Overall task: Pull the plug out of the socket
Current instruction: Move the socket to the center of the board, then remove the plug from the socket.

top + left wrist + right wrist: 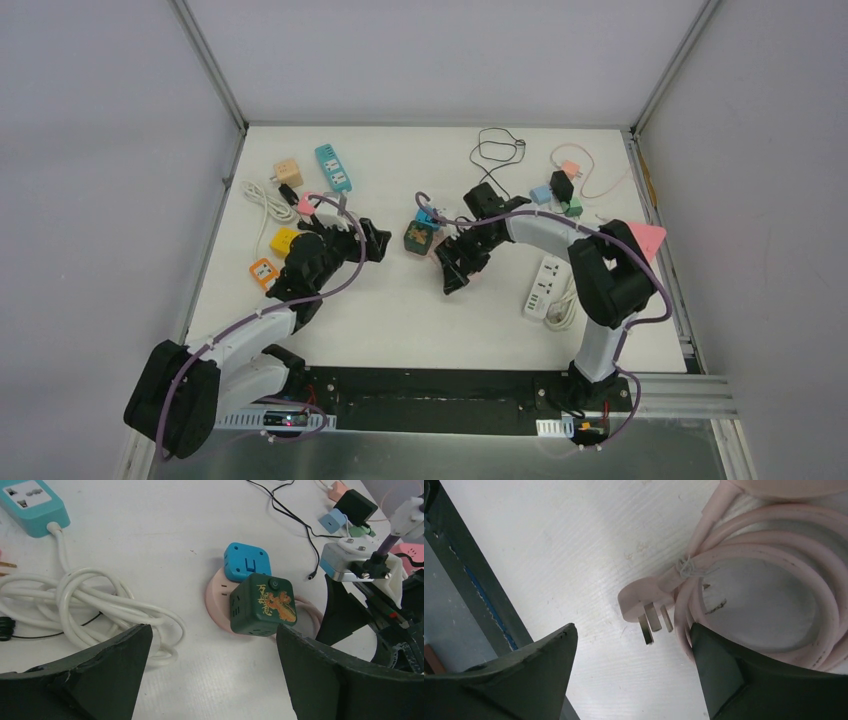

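Observation:
A dark green cube plug with a gold dragon print (262, 605) sits on a round pink socket (217, 602). A blue cube adapter (246, 561) sits on the socket's far side. In the top view the green cube (419, 236) lies between the two arms. My left gripper (212, 630) is open just short of the socket, holding nothing. My right gripper (633, 627) is open and empty over the table on the socket's other side. The socket's own pink lead plug (644, 600) lies flat in front of it. One right finger (724, 665) rests against the coiled pink cord (774, 580).
A coiled white cable (85, 600) and a teal power strip (32, 502) lie to the left. A white power strip (545, 285) lies inside the bend of the right arm. Small adapters (560, 190) and a black lead (497, 150) sit at the back. Yellow (284, 240) and orange (263, 272) cubes lie beside the left arm.

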You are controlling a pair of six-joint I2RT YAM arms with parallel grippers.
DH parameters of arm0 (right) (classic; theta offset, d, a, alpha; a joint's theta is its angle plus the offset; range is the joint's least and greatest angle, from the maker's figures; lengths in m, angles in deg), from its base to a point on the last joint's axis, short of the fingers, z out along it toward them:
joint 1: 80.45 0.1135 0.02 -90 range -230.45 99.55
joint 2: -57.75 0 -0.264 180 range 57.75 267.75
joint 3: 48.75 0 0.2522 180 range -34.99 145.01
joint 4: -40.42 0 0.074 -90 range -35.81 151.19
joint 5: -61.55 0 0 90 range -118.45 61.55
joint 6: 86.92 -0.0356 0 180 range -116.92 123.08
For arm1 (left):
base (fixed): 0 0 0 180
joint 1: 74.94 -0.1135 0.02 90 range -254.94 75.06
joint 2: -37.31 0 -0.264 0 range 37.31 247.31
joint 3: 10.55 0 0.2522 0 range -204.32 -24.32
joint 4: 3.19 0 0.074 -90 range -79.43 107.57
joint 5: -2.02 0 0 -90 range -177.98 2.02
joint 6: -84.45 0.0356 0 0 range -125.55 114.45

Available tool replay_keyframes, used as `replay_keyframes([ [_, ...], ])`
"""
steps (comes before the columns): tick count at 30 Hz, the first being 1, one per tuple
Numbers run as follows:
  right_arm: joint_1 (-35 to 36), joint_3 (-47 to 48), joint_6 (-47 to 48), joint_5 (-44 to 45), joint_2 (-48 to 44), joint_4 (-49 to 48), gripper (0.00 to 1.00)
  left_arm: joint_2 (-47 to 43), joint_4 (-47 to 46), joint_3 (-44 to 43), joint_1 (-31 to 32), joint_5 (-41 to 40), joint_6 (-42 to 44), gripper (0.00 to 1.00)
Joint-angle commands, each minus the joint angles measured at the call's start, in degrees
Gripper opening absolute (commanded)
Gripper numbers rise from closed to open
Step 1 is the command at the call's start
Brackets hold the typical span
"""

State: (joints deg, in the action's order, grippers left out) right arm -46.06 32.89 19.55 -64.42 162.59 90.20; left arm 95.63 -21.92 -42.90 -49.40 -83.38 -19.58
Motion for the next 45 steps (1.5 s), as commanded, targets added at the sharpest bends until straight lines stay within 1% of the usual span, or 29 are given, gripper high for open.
replay_keyframes([
  [1,-1.49,2.96,6.50,0.32,-4.53,6.24,0.87,-1.39,5.65,-3.34,0.31,1.01,-8.98,0.99],
  [4,-3.38,3.90,10.04,-1.49,-7.06,9.14,0.87,-0.32,6.77,-5.00,0.32,5.04,-10.90,0.99],
  [6,-5.20,5.12,14.82,-4.30,-8.18,13.39,0.88,0.89,7.95,-6.79,0.30,8.04,-11.95,0.99],
  [9,-8.60,7.04,19.23,-8.14,-9.32,18.69,0.88,2.97,14.00,-11.34,0.39,10.53,-13.80,0.99],
  [11,-11.00,7.09,20.13,-9.79,-10.48,19.71,0.88,4.05,18.46,-15.30,1.03,10.49,-13.94,0.99],
  [13,-13.12,6.97,20.17,-10.86,-11.65,19.76,0.88,4.37,24.90,-18.80,3.26,6.00,-11.86,0.98],
  [17,-16.55,6.87,19.86,-12.85,-13.05,19.57,0.88,7.85,37.86,-27.18,10.51,-7.35,-4.57,0.98],
  [19,-18.03,6.91,19.01,-13.79,-13.27,19.14,0.88,10.78,41.33,-30.97,13.64,-11.46,-2.49,0.99],
  [22,-20.28,6.77,18.00,-15.53,-13.46,18.76,0.88,15.75,44.02,-35.65,17.97,-16.50,-0.14,0.99],
  [25,-22.11,6.36,17.10,-16.76,-13.83,18.22,0.87,21.04,46.30,-40.32,19.79,-19.58,1.06,0.98],
  [29,-23.04,5.95,16.84,-17.28,-14.31,17.64,0.88,28.16,48.54,-45.66,20.29,-22.20,1.79,0.96],
  [37,-23.66,5.95,16.92,-17.65,-13.90,17.84,0.88,37.28,49.19,-51.69,20.32,-24.87,2.18,0.91],
  [40,-23.75,5.93,17.02,-17.74,-13.80,17.94,0.88,40.12,49.38,-52.92,20.30,-24.42,2.31,0.86],
  [45,-24.01,6.00,17.26,-17.88,-13.58,18.28,0.88,43.65,50.32,-54.56,20.33,-22.51,3.00,0.65],
])
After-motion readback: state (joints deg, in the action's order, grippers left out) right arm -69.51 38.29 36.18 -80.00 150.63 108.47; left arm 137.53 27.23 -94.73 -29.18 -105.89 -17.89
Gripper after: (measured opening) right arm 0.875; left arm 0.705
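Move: The green plug sits on the round pink socket about 11 cm to the left hand's right, 3 cm ahead and some 8 cm below. The blue plug stands on the same socket about 4 cm beyond the green plug and 2 cm right of it; the pink cable coil lies roughly 8 cm right of the green plug and 6 cm nearer. The white cable coil is 5 cm ahead and 5 cm left of the left hand, 14 cm down. From the right hand, the green plug is about 8 cm ahead, 8 cm left and slightly higher. The green plug is approached by the left hand, which swings about 11 cm right in a rising arc, then drops some 10 cm and pushes a little forward, pitching and rolling some 40 degrees so its fingers slant down. They straddle the plug and start closing. The right hand, already open, clears out up and right from the pink cable, about 10 cm each way, and stays open. ##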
